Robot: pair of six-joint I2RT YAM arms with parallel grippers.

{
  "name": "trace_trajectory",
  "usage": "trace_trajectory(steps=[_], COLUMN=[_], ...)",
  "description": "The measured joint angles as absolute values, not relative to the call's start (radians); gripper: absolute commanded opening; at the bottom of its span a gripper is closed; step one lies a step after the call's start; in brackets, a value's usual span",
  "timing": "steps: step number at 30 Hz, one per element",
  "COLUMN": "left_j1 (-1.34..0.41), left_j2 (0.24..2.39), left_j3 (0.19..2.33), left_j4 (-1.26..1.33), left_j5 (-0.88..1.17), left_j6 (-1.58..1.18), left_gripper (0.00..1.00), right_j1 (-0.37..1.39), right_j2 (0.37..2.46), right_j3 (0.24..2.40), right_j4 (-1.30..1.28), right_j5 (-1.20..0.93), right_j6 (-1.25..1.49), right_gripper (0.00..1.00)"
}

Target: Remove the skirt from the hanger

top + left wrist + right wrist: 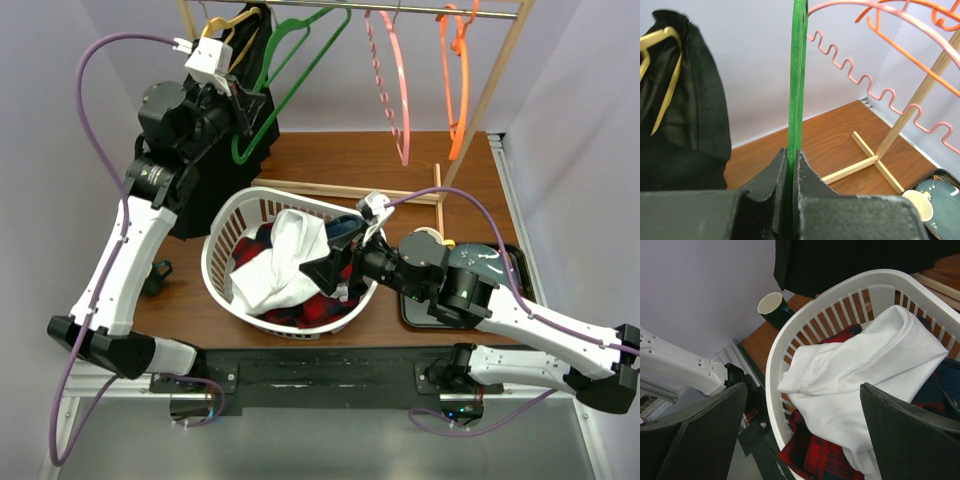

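An empty green hanger [290,80] hangs from the rail, and my left gripper [250,110] is shut on its sloping shoulder arm. The left wrist view shows the green hanger [799,75] pinched tight in the left gripper [792,152]. The white skirt [285,255] lies crumpled in the white laundry basket [215,250] on top of red plaid and dark blue clothes. My right gripper [330,268] hovers open just over it, touching nothing. In the right wrist view the right gripper [802,386] spans wide over the skirt [860,355] and the basket rim [775,350].
A black garment [205,200] hangs on a gold hanger [232,40] at the left of the wooden rack [350,190]. A pink hanger [390,90] and an orange hanger [458,70] hang further right. A green mug [155,275] stands left of the basket; a dark tray [500,265] lies right.
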State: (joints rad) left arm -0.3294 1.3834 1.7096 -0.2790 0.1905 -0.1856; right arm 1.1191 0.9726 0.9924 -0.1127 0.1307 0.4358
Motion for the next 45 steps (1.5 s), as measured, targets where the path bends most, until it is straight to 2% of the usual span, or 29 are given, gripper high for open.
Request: trace_trajectory(steps=[14, 16, 17, 19, 20, 23, 24, 28, 33, 38, 45], left_j1=[-0.329, -0.329, -0.329, -0.329, -0.329, -0.329, -0.329, -0.329, -0.329, -0.329, -0.329], left_j2=[1.626, 1.642, 1.644, 1.641, 1.637, 1.601, 1.578, 1.501, 1.430, 1.357, 1.269], left_j3=[1.815, 1.819, 1.821, 1.821, 1.818, 1.765, 1.731, 1.643, 1.637, 1.680, 1.754], left_j4=[-0.187, -0.175, -0.173, -0.173, -0.173, -0.165, -0.160, -0.160, -0.218, -0.336, -0.388], left_j5=[0.280, 0.286, 0.290, 0.295, 0.296, 0.299, 0.302, 0.299, 0.248, 0.195, -0.016], left_j6=[-0.190, -0.190, -0.189, -0.184, -0.183, -0.168, -0.163, -0.136, -0.098, -0.052, 0.001], left_gripper=[0.00, 0.11, 0.29, 0.44, 0.58, 0.78, 0.81, 0.86, 0.88, 0.86, 0.85], right_j1=[1.119, 1.119, 1.119, 1.119, 1.119, 1.119, 1.119, 1.119, 1.119, 1.119, 1.119], right_j2=[0.974, 0.974, 0.974, 0.974, 0.974, 0.974, 0.974, 0.974, 0.974, 0.974, 0.975], right_j3=[0.992, 0.992, 0.992, 0.992, 0.992, 0.992, 0.992, 0.992, 0.987, 0.981, 0.980], right_j4=[-0.117, -0.117, -0.117, -0.117, -0.117, -0.117, -0.117, -0.117, -0.119, -0.120, -0.120], right_j5=[0.078, 0.078, 0.078, 0.077, 0.077, 0.075, 0.073, 0.060, 0.059, 0.059, 0.051], right_j6=[0.437, 0.437, 0.437, 0.437, 0.437, 0.437, 0.437, 0.437, 0.436, 0.436, 0.437], right_gripper=[0.98, 0.98, 0.98, 0.99, 0.99, 0.98, 0.98, 0.98, 0.98, 0.98, 0.98])
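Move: The left hand still grips the green hanger. The spot on the rod where it goes lies about 19 cm ahead of this hand, 10 cm to its right and 12 cm above. The black skirt hangs roughly 13 cm ahead and 7 cm to the left, its middle some 8 cm lower; the pink hanger is about 17 cm ahead and 27 cm to the right. From the right hand that rod spot lies some 42 cm ahead, 4 cm left and 27 cm up. Still pinching the green hanger, the left hand takes it about 7 cm forward and 4 cm right, sinking some 4 cm at the end to set its hook on the rod. There the fingers open wide and let go; the hand draws back and left about 10 cm each way, dipping slightly, then rising and turning some 20 degrees counter-clockwise. ##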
